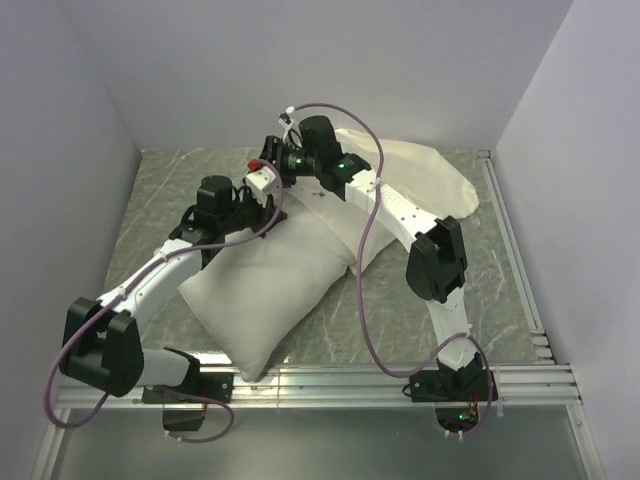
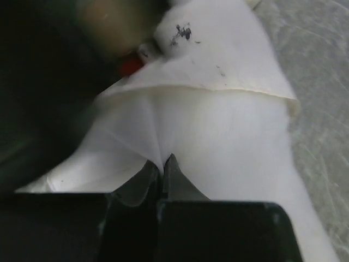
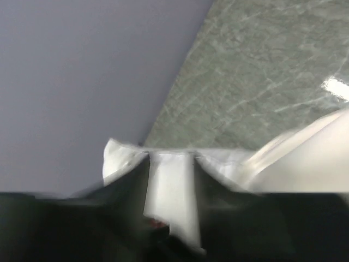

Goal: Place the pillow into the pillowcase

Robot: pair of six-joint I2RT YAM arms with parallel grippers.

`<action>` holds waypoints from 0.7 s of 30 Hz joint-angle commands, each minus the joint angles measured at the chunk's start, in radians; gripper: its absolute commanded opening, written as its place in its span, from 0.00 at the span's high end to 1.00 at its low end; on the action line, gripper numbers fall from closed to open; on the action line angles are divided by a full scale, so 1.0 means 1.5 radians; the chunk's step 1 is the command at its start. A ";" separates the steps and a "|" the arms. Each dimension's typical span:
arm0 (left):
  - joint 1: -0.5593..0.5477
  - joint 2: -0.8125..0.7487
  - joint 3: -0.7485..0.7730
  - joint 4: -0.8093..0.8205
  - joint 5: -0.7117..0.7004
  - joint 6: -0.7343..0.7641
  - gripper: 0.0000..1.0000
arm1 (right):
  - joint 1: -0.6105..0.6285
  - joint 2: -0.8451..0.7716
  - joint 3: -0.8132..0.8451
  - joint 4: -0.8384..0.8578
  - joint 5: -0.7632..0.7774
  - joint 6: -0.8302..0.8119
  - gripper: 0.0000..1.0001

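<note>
The plump white pillow lies slanted across the middle of the table. Its far end meets the cream pillowcase, which is spread at the back right. My left gripper is at the pillow's far end. In the left wrist view it is shut on a pinch of white pillow fabric, with creases fanning out from the tips. The pillowcase's cream hem lies just beyond that pinch. My right gripper hovers close by. Its jaws stand apart with a strip of pale pillowcase fabric between them.
Grey walls close the table in on the left, back and right. A metal rail runs along the near edge by the arm bases. A purple cable hangs over the pillow's right side. Marble tabletop shows at the left.
</note>
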 commanded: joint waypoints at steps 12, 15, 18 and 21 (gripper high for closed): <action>0.089 0.030 0.081 -0.131 -0.026 0.030 0.38 | -0.140 -0.444 -0.400 -0.195 0.113 -0.417 0.22; 0.077 -0.022 0.090 -0.204 -0.045 0.086 0.28 | -0.141 -0.544 -0.568 -0.207 0.185 -0.471 0.22; 0.046 -0.070 0.078 -0.254 -0.101 0.118 0.19 | -0.136 -0.589 -0.694 -0.201 0.209 -0.473 0.16; 0.015 -0.113 0.049 -0.261 -0.129 0.125 0.16 | -0.129 -0.575 -0.763 -0.146 0.228 -0.444 0.16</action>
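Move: The left fingers are shut on the bare pillow; the pillowcase's hem crosses it about 4 cm ahead and 8 cm to the right, slightly lower, with the pillow's main body some 13 cm back and 12 below. From the right hand, the hem's near-right corner is roughly 21 cm right, 14 back and 20 down. The case's far-left corner is right at its half-open fingers, about 3 cm below, and the mid-hem about 7 back, 11 right and 11 below. Still pinching the pillow, the left hand pushes about 5 cm left, 4 forward and 4 down towards the case's far side, then opens wide, lets go and draws back and up about 6 cm. The right hand, already opening, comes free of the far corner and sweeps some 26 cm right, then back and down about 10 cm towards the near-right hem corner, jaws wide, fingers tipping down some 30 degrees. ##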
